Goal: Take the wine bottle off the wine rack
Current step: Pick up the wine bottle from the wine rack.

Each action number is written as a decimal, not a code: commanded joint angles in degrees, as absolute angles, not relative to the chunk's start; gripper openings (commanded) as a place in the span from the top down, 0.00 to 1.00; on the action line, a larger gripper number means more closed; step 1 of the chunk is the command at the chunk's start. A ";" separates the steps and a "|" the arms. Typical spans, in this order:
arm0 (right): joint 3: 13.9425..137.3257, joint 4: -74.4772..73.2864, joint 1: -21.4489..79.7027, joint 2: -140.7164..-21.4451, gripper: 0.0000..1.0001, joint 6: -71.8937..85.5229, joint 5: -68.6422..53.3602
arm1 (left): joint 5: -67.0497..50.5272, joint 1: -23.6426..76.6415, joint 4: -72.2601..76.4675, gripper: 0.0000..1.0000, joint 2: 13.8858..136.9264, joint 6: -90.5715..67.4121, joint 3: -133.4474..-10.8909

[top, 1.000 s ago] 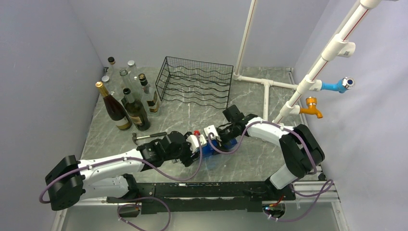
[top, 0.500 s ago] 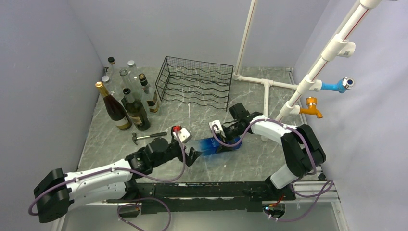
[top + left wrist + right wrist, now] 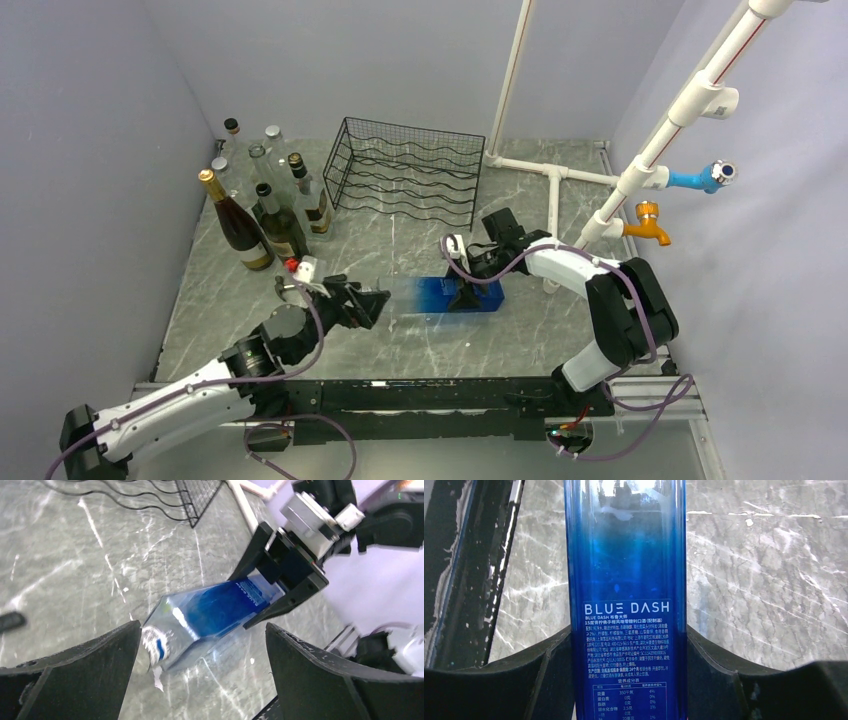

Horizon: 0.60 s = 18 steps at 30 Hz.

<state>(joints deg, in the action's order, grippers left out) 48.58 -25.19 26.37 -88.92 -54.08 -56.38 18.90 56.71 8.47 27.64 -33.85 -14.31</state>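
The wine bottle (image 3: 435, 295), blue glass fading to clear at one end, lies level just above the marble table. My right gripper (image 3: 470, 294) is shut on its blue half. In the right wrist view both black fingers (image 3: 555, 662) press the sides of the labelled bottle (image 3: 626, 570). My left gripper (image 3: 368, 303) is open, a little left of the bottle's clear end and not touching it. The left wrist view shows the bottle (image 3: 215, 607) beyond my left gripper (image 3: 202, 626), whose jaws stand wide apart. The black wire wine rack (image 3: 405, 172) stands at the back with no bottle in it.
Several upright bottles (image 3: 262, 210) cluster at the back left by the wall. White pipes (image 3: 552, 190) run along the table at the back right, and a sloping pipe carries a blue tap (image 3: 705, 177) and an orange tap (image 3: 648, 222).
My left gripper opened, let go of the bottle and drew back to the left. The right gripper kept its hold and shifted the bottle slightly.
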 commanded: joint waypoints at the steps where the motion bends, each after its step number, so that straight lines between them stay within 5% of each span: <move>1: 52.16 -17.17 26.02 -86.83 1.00 -45.51 -65.77 | 29.80 56.51 0.33 0.00 21.77 -56.05 -11.89; 7: 50.90 -7.80 25.97 -87.25 1.00 -32.60 -64.73 | 32.19 56.51 -0.64 0.00 21.23 -66.48 -10.23; 18: 51.44 -4.71 26.10 -88.91 1.00 -26.01 -66.83 | 32.05 56.51 4.78 0.00 40.67 -70.61 -19.55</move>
<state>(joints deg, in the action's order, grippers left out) 48.58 -10.79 26.17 -89.65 -29.45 -58.92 31.83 56.66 -2.68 36.27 -70.08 -15.51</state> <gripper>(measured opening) 0.646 0.995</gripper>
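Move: The blue wine bottle is already in my right grip, its neck pointing left; the neck's cap lies some 20 cm left of that hand, about level with it in reach and height. My open left gripper waits 17 cm left of my right hand, 4 cm back and 10 cm higher. From my left hand, the cap is about 6 cm ahead, 2 cm left and 8 cm below; the hammer is 15 cm ahead, 17 cm left and 17 cm below. With fingers still wide open, I swing my left hand about 3 cm left while sinking it some 5 cm to the height of the cap, tilting its fingers down and turning counter-clockwise, then edge forward. My right hand keeps its grip on the bottle, lifts it about 2 cm, carries it left and forward, and turns it some 10 degrees clockwise so the neck swings forward. ##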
